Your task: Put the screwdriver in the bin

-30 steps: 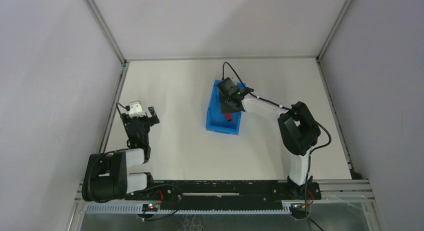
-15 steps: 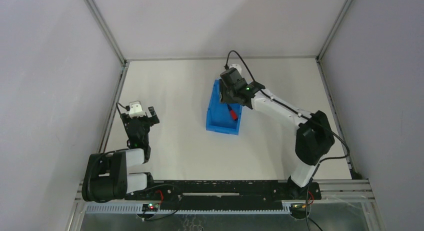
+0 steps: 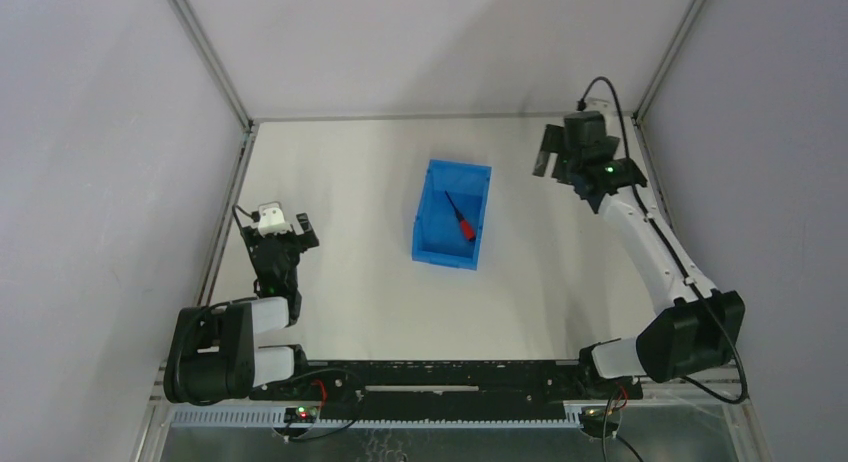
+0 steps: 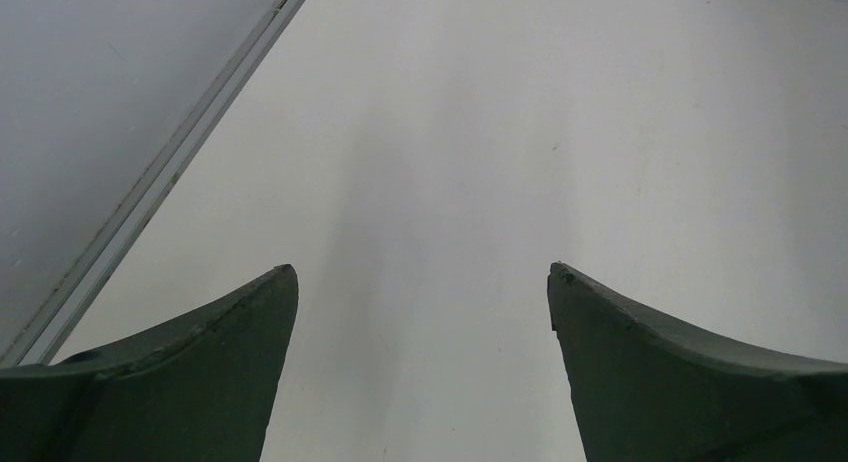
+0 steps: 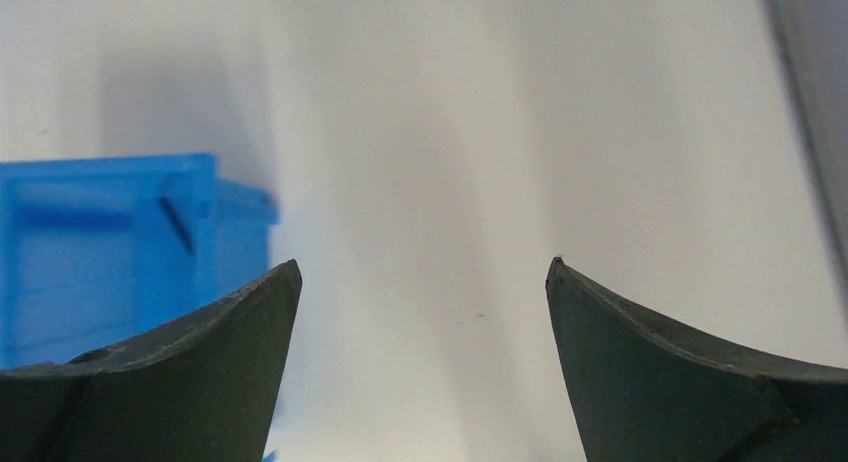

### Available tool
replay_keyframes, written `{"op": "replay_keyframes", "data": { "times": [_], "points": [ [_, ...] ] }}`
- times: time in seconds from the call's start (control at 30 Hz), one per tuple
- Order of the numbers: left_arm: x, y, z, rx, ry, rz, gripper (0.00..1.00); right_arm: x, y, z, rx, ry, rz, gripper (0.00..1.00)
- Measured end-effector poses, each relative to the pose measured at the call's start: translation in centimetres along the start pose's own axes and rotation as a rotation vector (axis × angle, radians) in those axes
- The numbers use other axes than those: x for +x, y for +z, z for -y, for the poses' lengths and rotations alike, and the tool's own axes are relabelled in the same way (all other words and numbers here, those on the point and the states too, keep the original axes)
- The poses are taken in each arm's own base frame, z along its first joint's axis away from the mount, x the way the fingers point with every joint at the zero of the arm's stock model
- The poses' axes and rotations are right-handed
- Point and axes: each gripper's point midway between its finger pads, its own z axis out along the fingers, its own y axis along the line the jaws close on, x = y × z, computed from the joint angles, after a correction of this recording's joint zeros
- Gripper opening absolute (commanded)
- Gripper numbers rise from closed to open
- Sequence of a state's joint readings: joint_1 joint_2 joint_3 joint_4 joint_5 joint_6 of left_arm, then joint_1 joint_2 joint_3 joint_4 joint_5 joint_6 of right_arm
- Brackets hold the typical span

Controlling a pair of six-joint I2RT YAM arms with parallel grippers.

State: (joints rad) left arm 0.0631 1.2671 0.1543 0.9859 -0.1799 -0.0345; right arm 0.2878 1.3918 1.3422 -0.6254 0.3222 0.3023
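Note:
The screwdriver (image 3: 461,222), red handle and thin black shaft, lies inside the blue bin (image 3: 435,252) at the table's middle. My right gripper (image 3: 556,166) is open and empty, held to the right of the bin near the back right corner. In the right wrist view the bin's outer wall (image 5: 100,252) shows at the left, behind the left finger, and the right gripper (image 5: 422,272) has only bare table between its fingers. My left gripper (image 3: 283,225) is open and empty at the far left; in its wrist view (image 4: 422,272) only bare table shows.
A metal frame rail (image 3: 225,207) runs along the left edge of the table, also in the left wrist view (image 4: 170,172). Another rail (image 3: 665,212) borders the right edge, close to my right arm. Grey walls enclose the table.
My right gripper let go of the screwdriver over the bin, then swung up and to the right, away from the bin. The screwdriver now lies in the bin. The left arm has not moved.

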Motion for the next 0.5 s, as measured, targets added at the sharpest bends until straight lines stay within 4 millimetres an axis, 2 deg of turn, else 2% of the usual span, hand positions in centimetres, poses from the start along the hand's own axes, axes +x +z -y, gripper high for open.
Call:
{"op": "replay_keyframes", "data": {
  "times": [0.03, 0.23, 0.37, 0.5],
  "points": [
    [0.0, 0.0, 0.0, 0.0, 0.0, 0.0, 1.0, -0.2, 0.0, 1.6, 0.03, 0.006, 0.003, 1.0],
    [0.0, 0.0, 0.0, 0.0, 0.0, 0.0, 1.0, -0.9, 0.0, 7.6, 0.13, 0.027, 0.007, 1.0],
    [0.0, 0.0, 0.0, 0.0, 0.0, 0.0, 1.0, -0.3, -0.1, 9.4, 0.148, 0.016, -0.002, 1.0],
    [0.0, 0.0, 0.0, 0.0, 0.0, 0.0, 1.0, 0.1, 0.1, 9.8, 0.135, 0.002, -0.015, 1.0]
  ]
}}
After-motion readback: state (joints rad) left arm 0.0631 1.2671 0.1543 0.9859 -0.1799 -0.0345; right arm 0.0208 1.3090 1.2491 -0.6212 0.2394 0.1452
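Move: The right hand is empty and wide open over bare table, over 20 cm up, with the screwdriver already lying in the bin. From this hand the screwdriver is about 21 cm to the left, nearly level fore and aft (1 cm back), and some 22 cm lower; the bin's middle is about 23 cm left, 1 cm back and 21 cm down. From the idle left hand, the screwdriver is roughly 56 cm to the right, 4 cm ahead and 8 cm lower. Touching nothing, the right hand keeps swinging rightward through the air, away from the bin and towards the right-hand side of the table. It covers about 9.5 cm at nearly constant height, most of it early, easing almost to a stop and drifting a little back; the wrist turns slightly clockwise and the fingers stay wide open. ##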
